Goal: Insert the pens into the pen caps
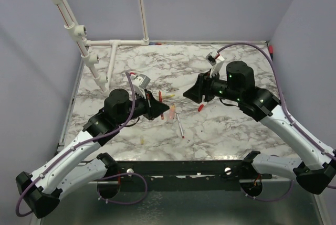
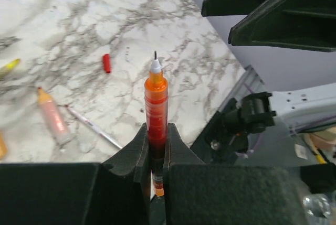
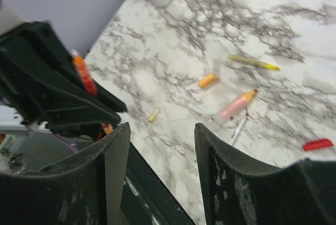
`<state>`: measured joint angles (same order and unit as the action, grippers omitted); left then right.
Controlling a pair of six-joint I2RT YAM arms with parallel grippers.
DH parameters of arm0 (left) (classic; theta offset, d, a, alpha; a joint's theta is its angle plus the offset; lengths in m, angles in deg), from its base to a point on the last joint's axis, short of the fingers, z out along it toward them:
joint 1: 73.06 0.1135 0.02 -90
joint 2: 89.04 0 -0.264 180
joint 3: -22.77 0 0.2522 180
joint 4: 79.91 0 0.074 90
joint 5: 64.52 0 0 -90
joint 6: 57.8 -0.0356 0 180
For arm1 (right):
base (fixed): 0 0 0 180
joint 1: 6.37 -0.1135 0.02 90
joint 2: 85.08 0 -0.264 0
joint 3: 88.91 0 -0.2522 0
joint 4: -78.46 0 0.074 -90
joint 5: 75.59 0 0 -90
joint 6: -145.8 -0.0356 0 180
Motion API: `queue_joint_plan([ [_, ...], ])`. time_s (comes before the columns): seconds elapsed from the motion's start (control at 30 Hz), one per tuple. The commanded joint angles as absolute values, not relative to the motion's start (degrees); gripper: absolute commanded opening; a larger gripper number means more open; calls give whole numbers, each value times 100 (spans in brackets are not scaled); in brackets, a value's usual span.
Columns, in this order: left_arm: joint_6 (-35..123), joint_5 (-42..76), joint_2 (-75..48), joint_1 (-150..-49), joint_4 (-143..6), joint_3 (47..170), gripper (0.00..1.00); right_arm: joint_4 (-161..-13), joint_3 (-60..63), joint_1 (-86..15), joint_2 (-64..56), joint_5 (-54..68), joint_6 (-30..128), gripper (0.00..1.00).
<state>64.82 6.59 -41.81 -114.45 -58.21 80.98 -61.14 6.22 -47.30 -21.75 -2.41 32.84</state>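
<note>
My left gripper (image 2: 156,129) is shut on an orange pen (image 2: 156,96), whose bare tip points up and away from the jaws; from above, this pen (image 1: 160,97) stands up out of the left gripper (image 1: 158,110). My right gripper (image 3: 161,141) is open and empty, hovering just right of the left one (image 1: 192,94). A red pen cap (image 1: 200,107) lies on the marble below it. A pink pen (image 3: 237,104), a thin white pen (image 3: 237,129), a yellow pen (image 3: 254,63), an orange cap (image 3: 207,80) and a small yellow cap (image 3: 153,115) lie loose.
A white pipe frame (image 1: 84,41) stands at the back left corner. Purple walls close in the marble table (image 1: 236,130) on three sides. The black front rail (image 1: 184,168) runs along the near edge by the arm bases.
</note>
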Motion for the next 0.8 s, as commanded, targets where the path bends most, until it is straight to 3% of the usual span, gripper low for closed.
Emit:
queue_joint_plan([
  [0.0, 5543, 1933, -4468, -11472, -4388, 8461, 0, -5395, 799, -4777, -2053, 623, 3456, 56],
  [0.33, 5168, 3155, -4924, -11469, -3990, 8341, 0, -5449, 607, -5345, -904, 1408, 3322, 56],
  [0.77, 5026, 3978, -5681, -11466, -3978, 7813, 0, -5069, -1302, -5582, 1534, 1203, 3679, 56],
])
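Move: The orange cap lies about 14 cm ahead of my open right hand, 17 cm to its left and some 31 cm below. At table height too, counted from that hand, the yellow pen is roughly 22 cm ahead and 9 cm left, the pink marker 14 cm ahead and 7 cm left. From my left hand, which already holds the red pen, the same cap is about 19 cm ahead, 4 cm left and 27 cm down. My right hand, fingers staying open, sinks some 14 cm, mostly early, then slants left and forward over the table towards the orange cap, its fingers tipping about 25 degrees farther down. Meanwhile my left hand keeps its grip on the red pen and clears off about 10 cm to the left, easing down a little and swinging its fingers counter-clockwise to point more forward. ##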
